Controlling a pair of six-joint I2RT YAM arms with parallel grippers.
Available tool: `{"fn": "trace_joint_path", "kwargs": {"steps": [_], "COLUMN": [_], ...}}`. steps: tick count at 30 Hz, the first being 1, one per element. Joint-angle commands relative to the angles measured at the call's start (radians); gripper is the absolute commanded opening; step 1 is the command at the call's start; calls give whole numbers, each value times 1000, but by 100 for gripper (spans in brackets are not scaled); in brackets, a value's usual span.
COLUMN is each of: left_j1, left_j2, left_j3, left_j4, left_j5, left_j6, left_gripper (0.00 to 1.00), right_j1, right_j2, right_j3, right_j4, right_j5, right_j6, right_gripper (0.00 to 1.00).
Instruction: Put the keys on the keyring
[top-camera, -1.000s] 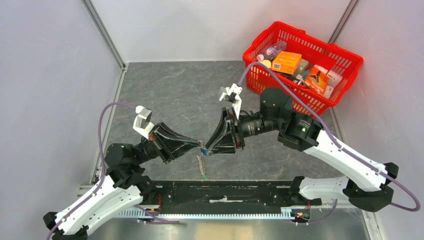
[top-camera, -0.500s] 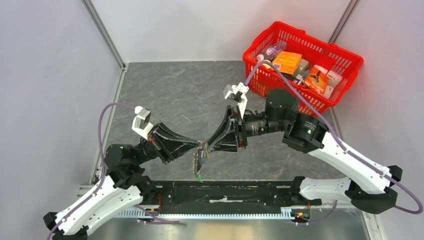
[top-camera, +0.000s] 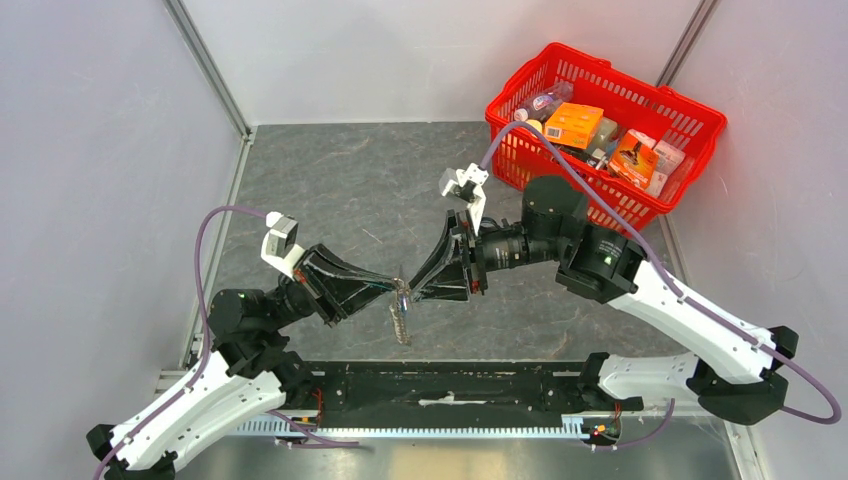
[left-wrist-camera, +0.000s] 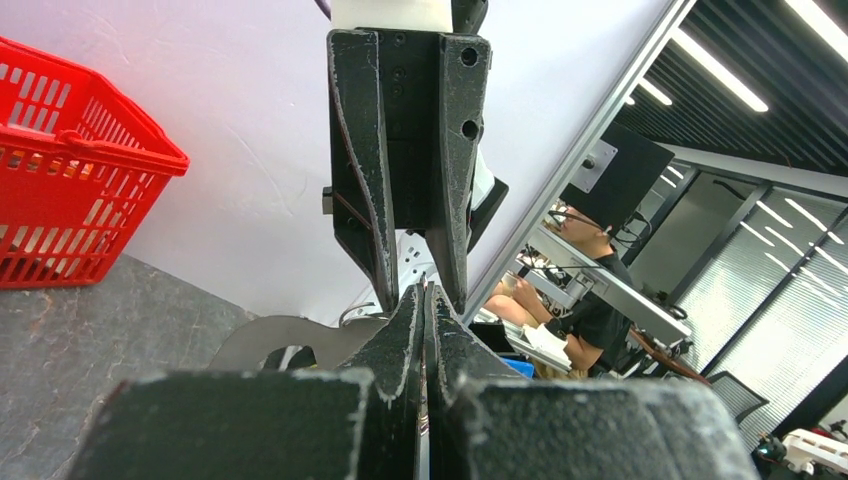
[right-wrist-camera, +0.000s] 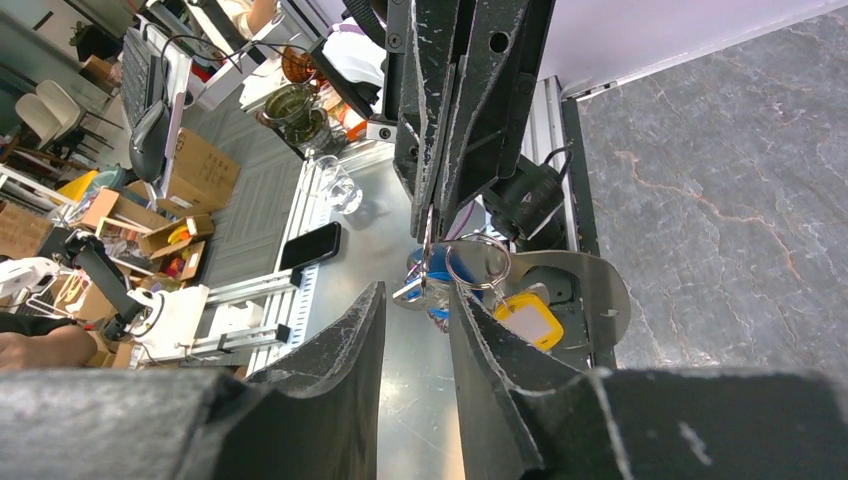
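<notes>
In the top view my left gripper (top-camera: 398, 288) and right gripper (top-camera: 413, 292) meet tip to tip above the near part of the table. The left gripper (left-wrist-camera: 424, 300) is shut on the metal ring (right-wrist-camera: 478, 262) of the keyring, whose grey-olive strap (top-camera: 402, 322) hangs below. The right wrist view shows a yellow tag (right-wrist-camera: 528, 320), a blue-headed key (right-wrist-camera: 440, 268) and a small silver key (right-wrist-camera: 410, 292) dangling at the ring. My right gripper (right-wrist-camera: 417, 300) stands open, its tips on either side of the silver key, not clamped on it.
A red basket (top-camera: 515, 155) full of boxes and bottles stands at the back right, behind the right arm. The grey table (top-camera: 330, 180) is walled on three sides. A black rail (top-camera: 450, 385) runs along the near edge between the arm bases.
The hanging strap swung out toward the near edge and has settled back under the left gripper. The right arm drew back slightly, then returned, its jaws narrowing a little.
</notes>
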Motion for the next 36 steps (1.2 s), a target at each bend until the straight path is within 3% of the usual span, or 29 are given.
{"fn": "trace_joint_path", "kwargs": {"steps": [1,9,19,36], "left_j1": [0,0,0,0], "left_j2": [-2,0,-13,-30], "left_j3": [-2,-6,-19,-50], "left_j4": [67,69,69,130], "left_j5": [-31,-45,-81,-139], "left_j6": [-31,-29,-25,-63], "left_gripper": [2,2,2,2], "right_j1": [5,5,16,27], "right_j2": [7,17,27,20], "right_j3": [-6,-3,-5,-98], "right_j4": [56,68,84,216], "right_j5": [-21,-28,-37,5], "right_j6": [15,20,27,84], "right_gripper": [36,27,0,0]}}
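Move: The keyring is still pinched in the left fingertips, about 2 cm to the left hand's right and roughly level with it. From the open right hand the keyring is some 3 cm to the left and 1 cm lower. The blue key hangs about 2 cm below the keyring, and the grey strap with its coil hangs some 6 cm below it and 1 cm nearer the base. Right fingers shut on the keyring beside the left's still-closed tips, easing about 2 cm left and down. ##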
